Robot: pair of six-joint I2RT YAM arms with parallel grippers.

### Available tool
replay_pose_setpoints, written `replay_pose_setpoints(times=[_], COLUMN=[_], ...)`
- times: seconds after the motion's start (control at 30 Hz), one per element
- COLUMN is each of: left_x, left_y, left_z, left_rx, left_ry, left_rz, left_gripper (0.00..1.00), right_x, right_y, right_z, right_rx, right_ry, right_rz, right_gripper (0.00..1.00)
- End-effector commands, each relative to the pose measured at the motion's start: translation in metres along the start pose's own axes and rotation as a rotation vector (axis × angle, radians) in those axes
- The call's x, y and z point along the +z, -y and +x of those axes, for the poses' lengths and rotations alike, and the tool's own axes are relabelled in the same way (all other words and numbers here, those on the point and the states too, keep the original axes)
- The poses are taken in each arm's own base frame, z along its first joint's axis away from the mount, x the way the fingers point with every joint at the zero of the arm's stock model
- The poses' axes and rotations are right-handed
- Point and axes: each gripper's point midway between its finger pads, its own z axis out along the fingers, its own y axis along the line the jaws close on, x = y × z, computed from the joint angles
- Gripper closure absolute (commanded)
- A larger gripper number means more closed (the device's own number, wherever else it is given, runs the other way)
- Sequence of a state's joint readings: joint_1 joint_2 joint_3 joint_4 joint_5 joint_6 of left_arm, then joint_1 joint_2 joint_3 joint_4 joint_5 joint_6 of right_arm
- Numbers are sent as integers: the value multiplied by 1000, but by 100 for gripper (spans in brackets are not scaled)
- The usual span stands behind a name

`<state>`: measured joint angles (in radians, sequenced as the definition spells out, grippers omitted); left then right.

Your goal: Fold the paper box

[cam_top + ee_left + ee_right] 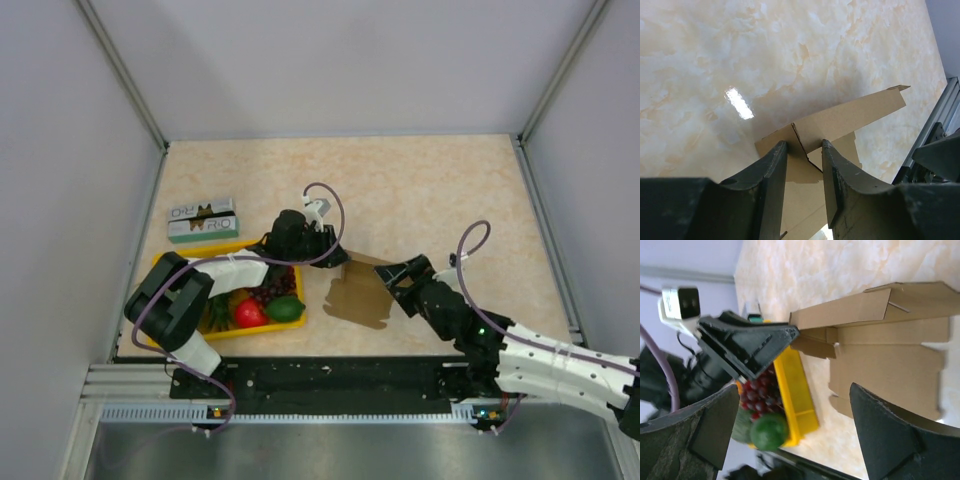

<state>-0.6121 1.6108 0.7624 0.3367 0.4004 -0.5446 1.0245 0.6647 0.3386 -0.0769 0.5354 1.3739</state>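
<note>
The paper box [356, 297] is a flat brown cardboard sheet lying mid-table, with its far flap raised. My left gripper [336, 260] reaches in from the left and is shut on the left corner of that raised flap. In the left wrist view the folded corner of the paper box [840, 122] sits between the two dark fingers [771, 170]. My right gripper [400, 274] stands at the sheet's right edge, wide open with nothing between its fingers. In the right wrist view the paper box [890, 365] lies beyond the right gripper [794, 387], flap up.
A yellow tray [262, 332] left of the sheet holds a red fruit [250, 313], a green lime [286, 308] and dark grapes [271, 291]. A green-and-white carton [203, 221] lies behind it. Grey walls enclose the table; a metal rail [330, 385] runs along the near edge.
</note>
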Motion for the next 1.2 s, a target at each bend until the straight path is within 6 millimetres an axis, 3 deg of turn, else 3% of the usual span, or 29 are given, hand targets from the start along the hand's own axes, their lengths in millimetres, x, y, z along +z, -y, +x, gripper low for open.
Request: replay_pose_setpoints(times=[0.0,0.03,0.07,0.17,0.33,0.47,0.87,1.1,1.17], left_x=[-3,-3,-3,-3,-5,-8,-10,-10,-10], left_y=[-9,-8,-8,-7,-7,-7,-5,-4,-5], left_z=[7,7,6,8,9,8,7,8,7], left_rx=[9,9,10,11,19,28,33,40,50], left_ry=[-4,-3,-1,-4,2,7,19,19,22], left_rz=[-50,-49,-47,-46,-55,-59,-60,-57,-60], left_gripper=[62,63,63,63,63,63,63,63,62], right_x=[14,18,25,33,45,54,70,82,83], right_y=[-36,-36,-24,-23,0,13,25,22,22], right_z=[-26,-27,-23,-30,-29,-32,-32,-30,-32], right_rx=[501,551,568,612,628,655,612,613,613], right_ry=[140,153,165,223,280,297,330,321,326], right_rz=[-101,-109,-73,-101,-28,-2,49,23,14], right_gripper=[14,19,24,25,33,49,55,80,94])
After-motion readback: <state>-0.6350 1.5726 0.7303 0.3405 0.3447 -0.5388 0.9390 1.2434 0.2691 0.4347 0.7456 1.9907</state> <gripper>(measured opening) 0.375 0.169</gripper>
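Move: The right hand, empty, goes for the right end of the raised far wall, about 7 cm ahead, 1 cm to its right and 6 cm below. The wall's left corner, still in the left fingers, is some 9 cm ahead and 9 cm left of the right hand, equally low; the flat panel lies about 3 cm back, 7 cm left and 13 cm down. From the left hand, that right end is about 10 cm right and 2 cm back, level. Forward and down, about 7 cm out and 6 cm lower, the right hand comes to the right end of the box's raised far wall, turning clockwise nearly 30 degrees as its left side rolls up. Its wide-open fingers straddle the cardboard edge, one on the outer face, and close to pinch it. The left hand stays put, keeping its pinch on the wall's left corner. ##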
